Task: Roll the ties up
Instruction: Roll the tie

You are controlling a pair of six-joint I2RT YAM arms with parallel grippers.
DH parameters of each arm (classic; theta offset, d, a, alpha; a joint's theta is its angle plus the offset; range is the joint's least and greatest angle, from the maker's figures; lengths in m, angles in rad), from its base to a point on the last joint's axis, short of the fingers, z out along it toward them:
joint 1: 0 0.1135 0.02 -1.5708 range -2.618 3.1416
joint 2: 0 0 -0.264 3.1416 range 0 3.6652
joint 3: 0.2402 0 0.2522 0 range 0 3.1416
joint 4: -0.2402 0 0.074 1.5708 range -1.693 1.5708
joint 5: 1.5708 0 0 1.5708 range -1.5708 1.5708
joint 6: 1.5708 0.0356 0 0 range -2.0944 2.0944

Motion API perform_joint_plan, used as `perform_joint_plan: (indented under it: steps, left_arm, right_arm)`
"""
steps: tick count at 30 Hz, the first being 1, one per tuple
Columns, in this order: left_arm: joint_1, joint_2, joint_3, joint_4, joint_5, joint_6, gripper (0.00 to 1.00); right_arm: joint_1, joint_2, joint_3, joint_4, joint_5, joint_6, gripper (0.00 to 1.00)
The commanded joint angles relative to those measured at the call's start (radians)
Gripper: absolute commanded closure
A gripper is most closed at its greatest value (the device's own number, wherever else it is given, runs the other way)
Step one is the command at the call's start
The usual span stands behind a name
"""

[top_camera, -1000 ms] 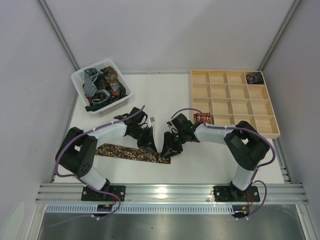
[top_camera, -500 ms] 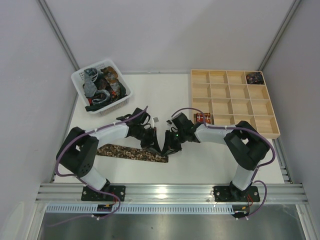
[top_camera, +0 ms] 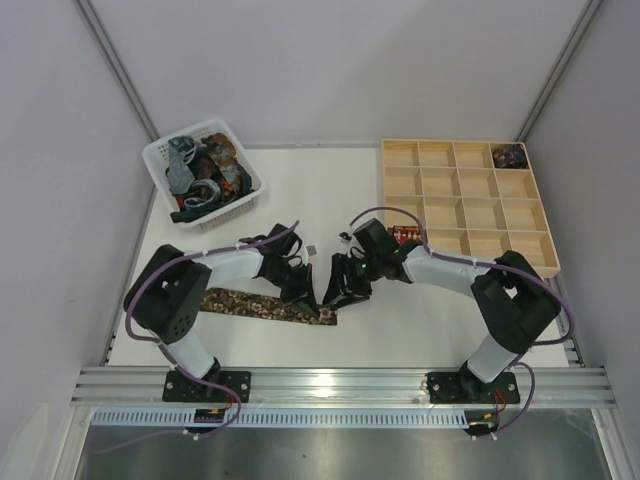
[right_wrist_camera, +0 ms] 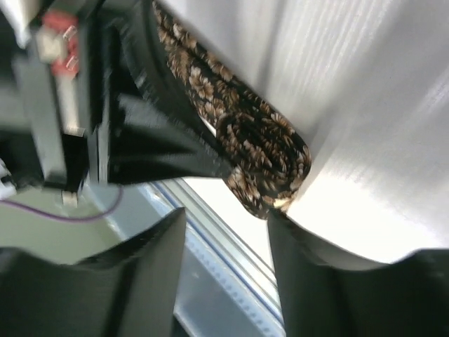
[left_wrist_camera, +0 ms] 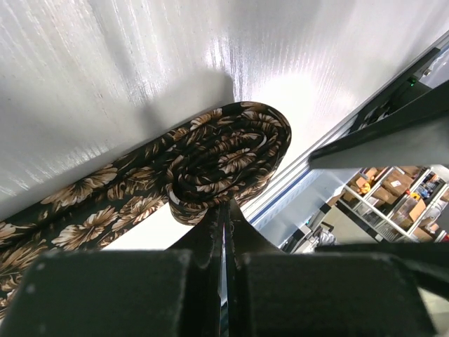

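A dark brown tie (top_camera: 250,304) with a tan floral print lies flat along the near table edge, its right end coiled into a small roll (left_wrist_camera: 224,154). In the left wrist view my left gripper (left_wrist_camera: 226,205) is shut, its tips pinching the roll's lower edge. My right gripper (right_wrist_camera: 226,214) is open, and its right finger (right_wrist_camera: 280,225) touches the rim of the roll (right_wrist_camera: 270,165), which lies just past the tips. From above, the left gripper (top_camera: 312,297) and right gripper (top_camera: 336,296) meet tip to tip over the rolled end.
A white basket (top_camera: 158,160) at the back left holds several more ties. A wooden compartment tray (top_camera: 470,205) stands at the right, with rolled ties in a far corner cell (top_camera: 510,155) and a near-left cell (top_camera: 405,235).
The right gripper closed briefly, then opened again and rose slightly. The left arm moved in toward the rolled end.
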Motion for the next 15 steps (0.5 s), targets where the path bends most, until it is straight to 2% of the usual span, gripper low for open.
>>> perform_joint_plan:
  steps: [1,3,5,6,8,11,15]
  left_arm:
    - [0.007,0.005,-0.003,0.018,0.004,0.028,1.0]
    - [0.013,0.005,0.0,0.012,0.007,0.034,1.0]
    - [0.016,0.004,0.001,0.011,0.005,0.036,1.0]
    - [0.019,0.005,0.001,0.011,0.01,0.04,0.99]
    - [0.022,0.004,0.006,0.003,0.011,0.046,1.0]
    - [0.033,-0.001,0.004,0.002,0.018,0.055,1.0]
    - [0.038,0.007,0.013,0.006,0.033,0.063,0.99]
  right_arm:
    - [0.008,-0.07,0.025,-0.07,0.015,-0.188,0.42]
    - [0.022,-0.088,0.036,-0.091,0.069,-0.341,0.35]
    - [0.081,-0.123,0.027,-0.082,0.185,-0.456,0.19]
    - [0.114,-0.142,0.013,-0.061,0.227,-0.604,0.15]
    - [0.192,-0.174,-0.027,0.008,0.346,-0.729,0.01]
    - [0.199,-0.13,-0.013,0.021,0.357,-0.865,0.01]
    - [0.197,-0.047,0.065,-0.034,0.269,-1.018,0.0]
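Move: Just back from and below the right hand lies the rolled end of the tie, about 2 cm back, 1 cm to its left and 4 cm down. The tie's flat tail has its middle some 16 cm to that hand's left and level with it. The rolled tie in the tray stands roughly 18 cm to its right and 16 cm farther out. The left hand's shut fingertips are already at the tie's roll, whose middle is about 1 cm ahead, 2 cm right and 1 cm below them. Rolling about its own pointing direction by some 55 degrees, counter-clockwise from above, the right hand spreads its half-open fingers fully, to straddle the end of the tie's roll. It wavers only 1 to 2 cm, first right, then back and left, then forward again. The left hand keeps its shut tips against the roll and eases under 1 cm forward and left. ##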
